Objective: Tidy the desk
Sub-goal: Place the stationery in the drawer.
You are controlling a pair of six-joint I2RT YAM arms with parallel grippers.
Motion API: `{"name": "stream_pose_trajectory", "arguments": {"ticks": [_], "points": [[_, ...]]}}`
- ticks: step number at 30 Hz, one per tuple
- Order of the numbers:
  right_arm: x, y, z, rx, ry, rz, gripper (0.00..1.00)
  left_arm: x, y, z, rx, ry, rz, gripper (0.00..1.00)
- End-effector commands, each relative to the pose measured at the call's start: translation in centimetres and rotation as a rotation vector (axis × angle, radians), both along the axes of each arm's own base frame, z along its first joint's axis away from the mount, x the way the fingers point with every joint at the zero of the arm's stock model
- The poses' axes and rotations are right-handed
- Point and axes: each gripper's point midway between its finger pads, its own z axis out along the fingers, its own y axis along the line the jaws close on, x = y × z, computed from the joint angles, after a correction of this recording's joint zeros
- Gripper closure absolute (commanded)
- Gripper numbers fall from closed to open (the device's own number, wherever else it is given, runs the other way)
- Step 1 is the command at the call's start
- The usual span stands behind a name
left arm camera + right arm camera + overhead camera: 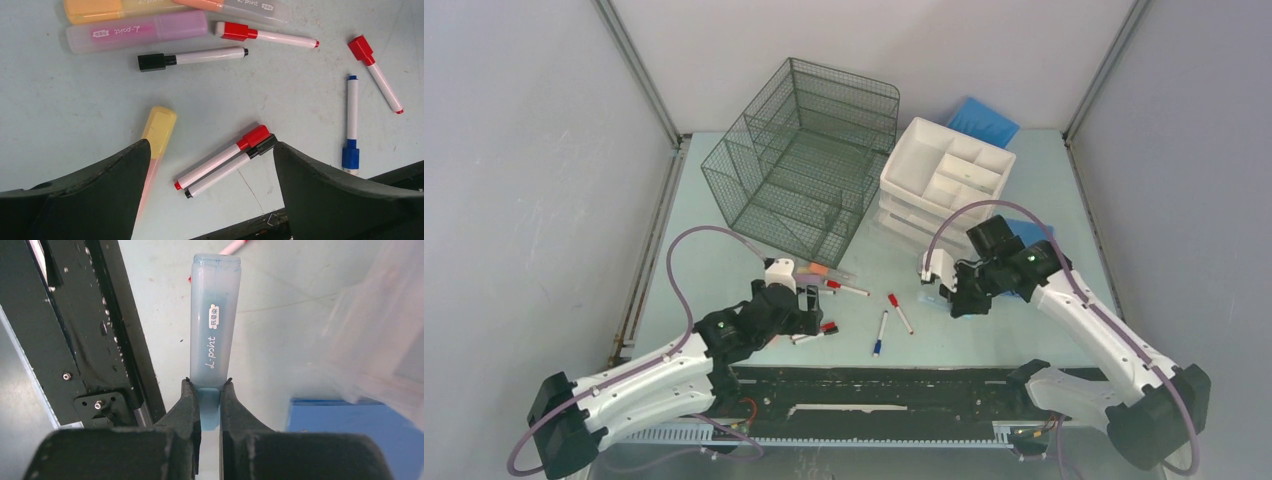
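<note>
The desk is a pale mint-green tabletop. My left gripper stands wide open low over a red-capped marker and a black-capped marker that lie side by side between its fingers, untouched. A yellow highlighter lies partly under its left finger. In the top view this gripper is near the front centre-left. My right gripper is shut on the cap end of a pale blue highlighter, held above the desk in front of the drawer unit.
Purple and orange highlighters, a black marker, two red markers and a blue marker lie loose. A wire-mesh organizer and a white drawer unit stand at the back. A black rail borders the front.
</note>
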Motion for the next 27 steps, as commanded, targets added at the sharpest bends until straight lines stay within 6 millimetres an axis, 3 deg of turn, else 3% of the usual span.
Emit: {"name": "stream_pose_trajectory", "arguments": {"ticks": [1, 8, 14, 20, 27], "points": [[1.2, 1.0, 4.1, 0.076, -0.101, 0.016, 1.00, 0.5, 0.3, 0.8, 0.011, -0.008, 0.013, 0.00], [7.0, 1.7, 7.5, 0.088, -0.288, -0.126, 1.00, 0.6, 1.0, 0.1, 0.037, 0.017, 0.039, 0.00], [11.1, 1.6, 7.5, 0.068, -0.366, -0.274, 1.00, 0.7, 1.7, -0.8, 0.063, 0.025, 0.079, 0.00], [13.8, 1.6, 7.4, 0.069, -0.414, -0.367, 1.00, 0.8, 2.3, -1.0, 0.067, 0.012, 0.103, 0.00], [14.8, 1.7, 6.0, 0.038, -0.403, -0.392, 0.99, 0.9, 2.6, -0.7, 0.063, -0.007, 0.115, 0.00]]}}
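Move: Right hand, holding the blue highlighter: the open clear drawer is about 15 cm ahead, 3 cm left and 9 cm below. A red marker lies 6 cm left and 1 cm back of this hand, and the blue folder some 13 cm ahead and 23 cm right, both 12 cm below. Left hand, empty: the yellow-capped highlighter is 6 cm left, 2 cm back and 7 cm below; at that depth the marker pair lies 3 cm back, 1 cm right, and the black-capped marker 7 cm ahead, 1 cm right. Carry the blue highlighter, still pinched in the right gripper, about 13 cm forward to the open drawer, rising some 6 cm early on and then running nearly level. Swing the fingertips forward and turn the hand clockwise as it goes, and keep the grip shut. Meanwhile ease the wide-open left gripper about 2 cm left towards the yellow-capped highlighter, dipping slightly before lifting a little. ##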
